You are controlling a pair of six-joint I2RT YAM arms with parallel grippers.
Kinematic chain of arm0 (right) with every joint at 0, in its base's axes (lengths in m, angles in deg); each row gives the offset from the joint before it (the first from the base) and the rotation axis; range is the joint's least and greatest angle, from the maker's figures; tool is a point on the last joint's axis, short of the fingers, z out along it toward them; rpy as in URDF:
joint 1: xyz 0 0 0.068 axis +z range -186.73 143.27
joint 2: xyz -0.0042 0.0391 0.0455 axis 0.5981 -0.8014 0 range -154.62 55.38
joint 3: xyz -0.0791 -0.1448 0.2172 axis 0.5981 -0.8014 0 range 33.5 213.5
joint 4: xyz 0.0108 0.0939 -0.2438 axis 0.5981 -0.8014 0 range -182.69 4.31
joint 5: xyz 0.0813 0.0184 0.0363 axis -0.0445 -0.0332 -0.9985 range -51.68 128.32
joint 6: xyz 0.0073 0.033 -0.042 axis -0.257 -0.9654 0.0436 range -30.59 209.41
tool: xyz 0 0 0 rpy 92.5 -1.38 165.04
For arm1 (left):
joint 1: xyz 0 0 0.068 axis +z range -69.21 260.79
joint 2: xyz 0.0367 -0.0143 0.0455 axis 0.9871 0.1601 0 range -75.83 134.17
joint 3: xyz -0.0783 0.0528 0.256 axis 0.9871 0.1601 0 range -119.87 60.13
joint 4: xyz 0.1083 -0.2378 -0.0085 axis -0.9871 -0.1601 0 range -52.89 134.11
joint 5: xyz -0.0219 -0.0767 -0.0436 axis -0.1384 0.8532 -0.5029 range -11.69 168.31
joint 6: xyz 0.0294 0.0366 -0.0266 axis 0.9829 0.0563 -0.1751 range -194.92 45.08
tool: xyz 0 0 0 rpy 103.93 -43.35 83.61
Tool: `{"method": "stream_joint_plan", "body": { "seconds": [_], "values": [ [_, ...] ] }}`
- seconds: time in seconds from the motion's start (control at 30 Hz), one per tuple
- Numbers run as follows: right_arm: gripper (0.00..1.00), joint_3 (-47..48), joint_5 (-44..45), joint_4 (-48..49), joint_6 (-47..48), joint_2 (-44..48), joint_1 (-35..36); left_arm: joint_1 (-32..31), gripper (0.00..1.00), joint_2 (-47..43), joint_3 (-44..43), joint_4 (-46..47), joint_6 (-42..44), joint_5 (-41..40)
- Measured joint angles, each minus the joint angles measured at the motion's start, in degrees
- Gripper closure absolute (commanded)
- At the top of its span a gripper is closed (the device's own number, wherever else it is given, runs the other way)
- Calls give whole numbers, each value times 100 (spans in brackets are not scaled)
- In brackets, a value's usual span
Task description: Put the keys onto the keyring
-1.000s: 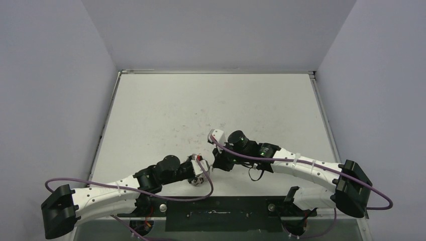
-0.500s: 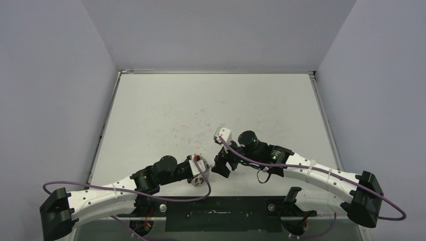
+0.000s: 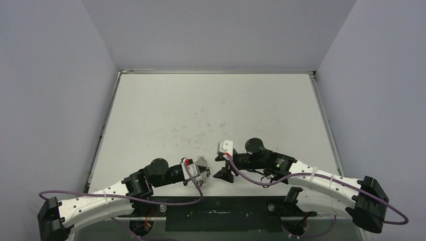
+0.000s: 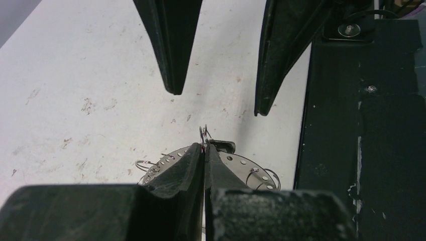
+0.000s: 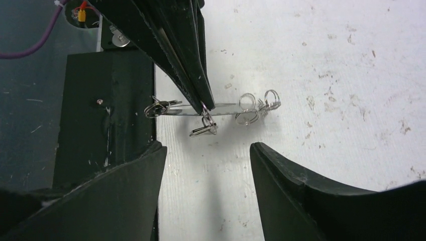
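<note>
My left gripper (image 4: 204,148) is shut on the keyring (image 4: 241,163), a flat silvery oval with small holes that carries several tiny silver rings. In the right wrist view the keyring (image 5: 226,108) shows edge-on and level, well above the table, under the left fingertips (image 5: 203,103). A tiny silver key (image 5: 203,130) hangs from it below those tips; a small dark oblong piece (image 4: 222,146) shows beside them in the left wrist view. My right gripper (image 5: 208,146) faces the keyring, open, a short way off, with nothing between its fingers. Both grippers, left (image 3: 204,168) and right (image 3: 224,173), meet near the table's front edge.
The black mounting plate (image 3: 216,213) runs along the near edge, right beside the keyring (image 4: 361,125). Purple cables (image 3: 196,191) loop from both wrists. Grey walls close in the white table (image 3: 211,110) on three sides.
My right gripper has gone from shut to open and pulled back from the left fingertips. The right arm has shifted toward the near edge, the left still pinching the keyring.
</note>
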Motion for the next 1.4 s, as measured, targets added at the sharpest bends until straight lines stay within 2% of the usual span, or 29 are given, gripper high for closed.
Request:
{"method": "stream_joint_plan", "body": {
  "seconds": [0.27, 0.6, 0.73, 0.87, 0.97, 1.1, 1.4],
  "values": [
    [63, -177, -317, 857, 527, -136, 0, 0, 100, -118, 72, -4, -2, 332],
    [62, -498, -645, 1224, 997, -162, 0, 0, 100, 44, 72, -2, 9, 444],
    [64, -509, -704, 1274, 1062, -214, 0, 0, 100, 83, 72, -4, 24, 457],
    [80, -509, -761, 1464, 1082, -463, 0, 0, 100, 94, 72, -4, 28, 461],
    [85, -509, -831, 1519, 1099, -651, 0, 0, 100, 94, 72, -4, 35, 463],
    [100, -509, -918, 1528, 1126, -822, 0, 0, 100, 94, 72, -17, 42, 463],
    [100, -501, -984, 1440, 1167, -791, 0, 0, 98, 94, 72, -42, 44, 463]
  ]
}}
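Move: The small wire ring sticking out of the left fingertips lies about 3 cm to the right hand's left, level fore and aft and some 1 cm below it. The plate edged with key loops hangs behind it, about 6 cm to the right hand's left, not ahead or back, and 4 cm lower; a small tag dangles roughly 2 cm straight under the ring. From the left hand, which already pinches it, the ring is about 1 cm to the right, otherwise level. Leftward and slightly up at first, then down and a little back, the half-open right hand comes in to the ring, ending about 2.5 cm lower and 2 cm farther left. It turns some 15 degrees, mostly counter-clockwise, and shuts its fingers to pinch the ring against the left tips. The left hand keeps its pinch while easing about 1.5 cm back and 1 cm down. ##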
